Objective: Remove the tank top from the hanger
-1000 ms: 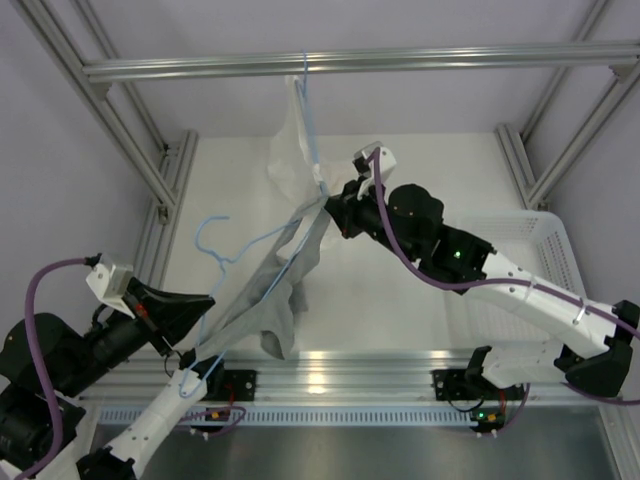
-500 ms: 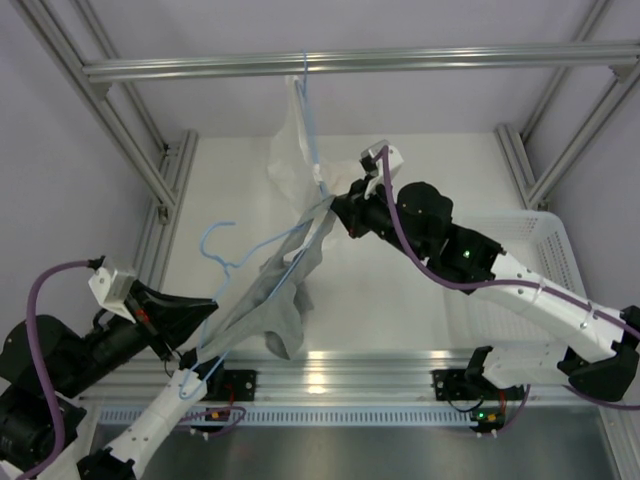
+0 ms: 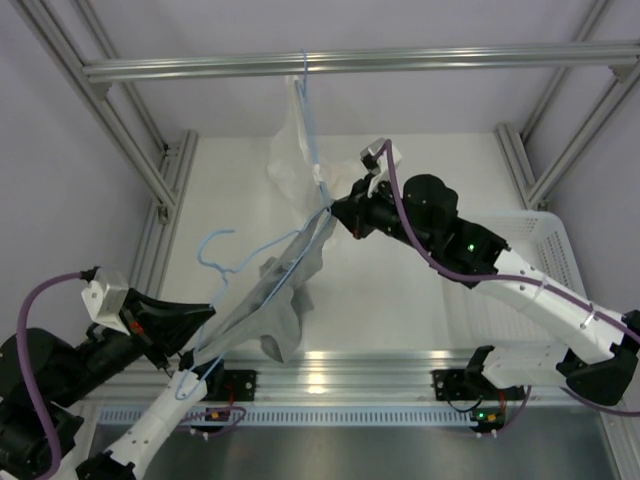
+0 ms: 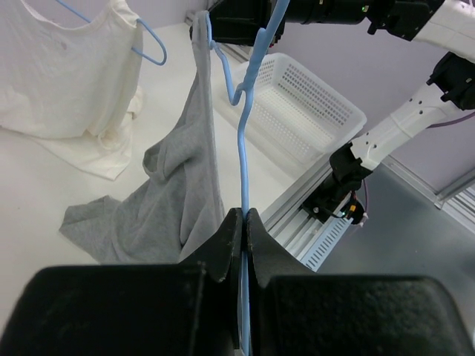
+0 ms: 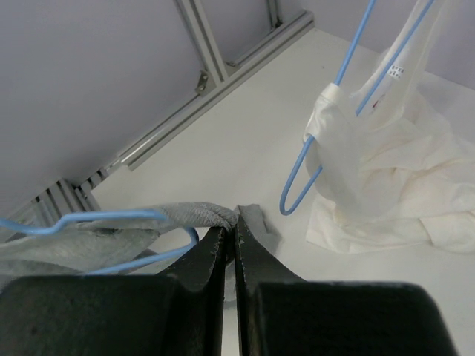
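Observation:
The light-blue wire hanger point(image 3: 199, 248) hangs in the air, slanted between my two grippers, with its hook toward the left. My left gripper point(image 3: 188, 352) is shut on its thin wire point(image 4: 243, 148), which runs up from between the fingertips point(image 4: 230, 226). The grey tank top point(image 3: 275, 320) is stretched along the hanger, and its lower part hangs above the table point(image 4: 133, 222). My right gripper point(image 3: 338, 212) is shut on the tank top's narrow strap point(image 5: 185, 215), next to the hanger's rounded end point(image 5: 111, 219).
A larger white garment point(image 3: 290, 150) on a second blue hanger point(image 5: 312, 156) hangs from the overhead rail point(image 3: 350, 62) just behind my right gripper. A white mesh basket point(image 3: 530, 240) sits at the right. Aluminium frame posts stand at both sides.
My right gripper has stayed nearly in place with the strap. The left arm has drawn back a little toward the near left, and the hanger's hook has dropped slightly.

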Motion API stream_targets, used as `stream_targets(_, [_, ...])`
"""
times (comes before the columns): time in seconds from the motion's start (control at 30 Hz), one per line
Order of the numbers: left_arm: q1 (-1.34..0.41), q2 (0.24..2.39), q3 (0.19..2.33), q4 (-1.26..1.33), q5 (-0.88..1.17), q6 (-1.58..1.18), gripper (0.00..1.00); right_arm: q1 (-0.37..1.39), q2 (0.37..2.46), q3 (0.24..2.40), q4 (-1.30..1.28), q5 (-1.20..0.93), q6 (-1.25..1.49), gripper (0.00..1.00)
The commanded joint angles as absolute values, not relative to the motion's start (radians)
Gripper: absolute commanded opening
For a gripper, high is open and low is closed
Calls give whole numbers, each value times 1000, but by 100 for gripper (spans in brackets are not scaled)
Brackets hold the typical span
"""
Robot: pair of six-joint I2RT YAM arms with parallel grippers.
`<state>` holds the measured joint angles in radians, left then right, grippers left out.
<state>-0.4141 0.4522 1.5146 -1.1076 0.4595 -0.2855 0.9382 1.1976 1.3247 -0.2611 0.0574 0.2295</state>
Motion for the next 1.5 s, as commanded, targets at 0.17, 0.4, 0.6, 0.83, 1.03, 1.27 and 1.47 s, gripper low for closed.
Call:
stream_targets(0.17, [-419, 439, 1503, -971, 384, -302, 0, 919, 1183, 1309, -266, -108, 264, 0])
stream_targets(0.4, [-419, 431, 1457, -870, 244, -382, 0, 919, 1112, 1184, -114, -120, 319, 0])
stream_targets(0.6, [-419, 393, 1341, -607, 160, -463, 0, 920, 1126, 1104, -35, -170, 359, 0])
stream_targets(0.83, [-417, 342, 1054, -148, 235, -433, 0, 959, 1166, 1175, 23, -418, 426, 0])
stream_targets(1.03, [-416, 367, 927, 47, 232, -310, 0, 968, 1158, 1259, 17, -544, 465, 0])
stream_targets(1.27, [-417, 319, 835, 230, 83, -282, 0, 1000, 1195, 1146, -52, -431, 433, 0])
stream_targets(1.47, [-417, 293, 763, 383, -51, -290, 0, 1031, 1319, 1051, 64, -394, 501, 0])
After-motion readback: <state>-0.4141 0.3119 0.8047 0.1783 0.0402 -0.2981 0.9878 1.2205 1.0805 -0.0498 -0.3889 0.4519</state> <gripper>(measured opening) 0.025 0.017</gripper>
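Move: The left hand already holds the hanger by a shoulder wire below the neck, with the hook about 7 cm ahead and 8 cm above; the tank top's middle lies some 10 cm to this hand's right, 3 cm ahead and 10 cm below. The right hand already pinches the tank top's strap at the hanger's far end, the tank top's middle roughly 13 cm back, 10 cm left and 10 cm below; the hanging white top is about 12 cm ahead, 3 cm left and 8 cm below. Keeping its grip on the wire, the left hand carries the hanger about 12 cm forward and, towards the end, some 6 cm up, tipping its fingers well upward and turning counter-clockwise, so that the hanger's far end swings up out of the strap. The right hand keeps the strap pinched and draws it the other way, about 9 cm back and 5 cm left, dipping, rising again and then dropping at the end while turning roughly 25 degrees counter-clockwise. ##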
